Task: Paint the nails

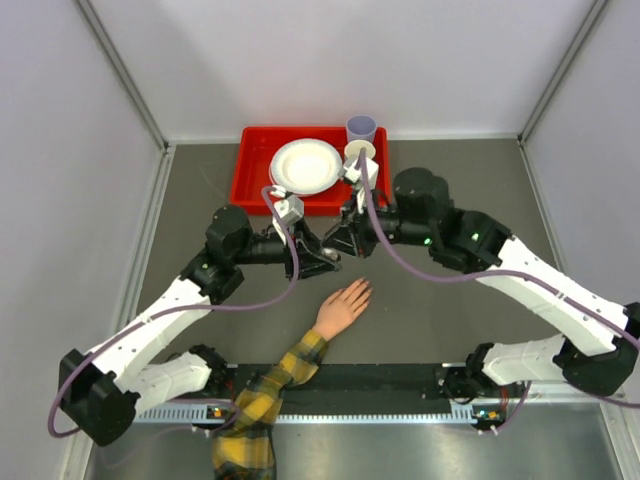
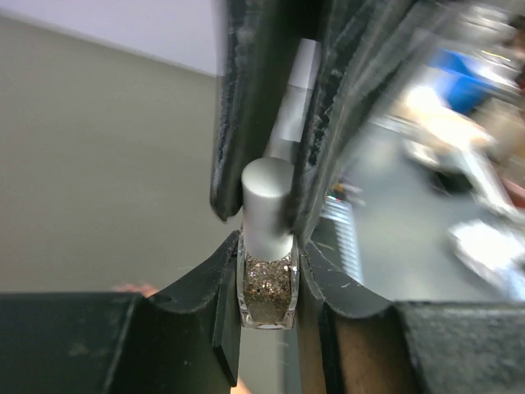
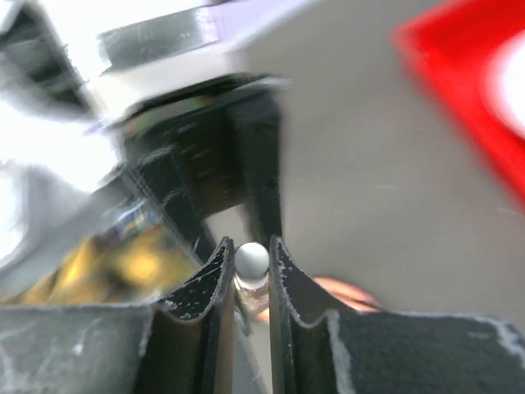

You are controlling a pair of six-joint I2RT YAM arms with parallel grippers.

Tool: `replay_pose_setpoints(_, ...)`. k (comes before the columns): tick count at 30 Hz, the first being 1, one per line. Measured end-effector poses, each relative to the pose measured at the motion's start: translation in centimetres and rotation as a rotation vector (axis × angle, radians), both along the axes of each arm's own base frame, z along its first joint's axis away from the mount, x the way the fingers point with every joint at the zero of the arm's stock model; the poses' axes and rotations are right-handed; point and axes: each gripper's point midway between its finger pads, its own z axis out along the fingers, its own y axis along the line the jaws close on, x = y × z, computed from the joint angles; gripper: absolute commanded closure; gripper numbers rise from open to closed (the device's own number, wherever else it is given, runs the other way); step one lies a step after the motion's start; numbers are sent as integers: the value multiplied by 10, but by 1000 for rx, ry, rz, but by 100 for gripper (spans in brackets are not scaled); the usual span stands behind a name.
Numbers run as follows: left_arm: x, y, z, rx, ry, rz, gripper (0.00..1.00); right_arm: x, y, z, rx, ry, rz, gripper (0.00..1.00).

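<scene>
A pale mannequin hand in a yellow-and-black plaid sleeve lies palm down on the table, its nails at the far fingertips, too small to make out. Just beyond them both grippers meet. My left gripper is shut on a small clear bottle of gold glitter polish. My right gripper is shut on the bottle's silver cap, and its dark fingers flank that cap in the left wrist view. A peach blur of the hand lies below.
A red tray at the back holds a white plate. A purple cup and a small beige cup stand at its right end. A black rail runs along the near edge between the arm bases.
</scene>
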Motion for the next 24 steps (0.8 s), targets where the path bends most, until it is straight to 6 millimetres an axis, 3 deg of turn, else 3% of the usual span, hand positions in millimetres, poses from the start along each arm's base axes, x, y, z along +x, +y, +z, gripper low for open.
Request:
replay_pose_setpoints(2,23,2,-6,31,-19,159,100,17,2,-4,-36,-39,-210,100)
replay_pose_setpoints(6,41,15,-11,86,-68,343,100,30,8,-10,-31,-34,-605,100)
replay_pose_setpoints(11,59,31,-24,144,-78,492,100,48,21,-20,-18,4,-863,100)
replay_pose_setpoints(12,61,32,-25,151,-78,502,100,49,21,-21,-16,6,-878,89)
replay_pose_setpoints(14,61,32,-27,155,-84,498,100,50,20,-22,-13,13,-889,76)
replay_pose_setpoints(15,60,31,-26,151,-89,491,100,49,19,-21,-10,13,-884,60)
replay_pose_setpoints(18,62,31,-20,130,-109,488,100,42,15,-17,-36,3,-821,40)
replay_pose_setpoints(22,58,26,-14,99,-119,421,100,30,-7,0,-59,-43,-700,31)
replay_pose_setpoints(23,54,23,-13,91,-113,385,100,29,-16,6,-53,-56,-673,31)
replay_pose_setpoints(24,50,19,-14,86,-103,350,100,27,-22,11,-43,-64,-645,38)
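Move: Above the left hand point, by about 4 cm, is the white cap of the glitter nail polish bottle; that bottle is held in the left fingers. The right fingers are already shut on this cap, with the bottle's body some 4 cm under them. From the left hand the mannequin hand lies about 26 cm below, roughly 4 cm to the right and level fore and aft; the red tray is some 38 cm ahead, 5 cm left and 26 cm down. Twisting the pinched cap, the right hand turns clockwise some 50 degrees while the left hand, keeping hold of the bottle, turns nearly 30 degrees counter-clockwise; both swing about 5 cm forward and sink slightly. The right fingers then open wide, let go of the cap and back off to the right and up, as the left eases slightly back and right, turning partly back. ##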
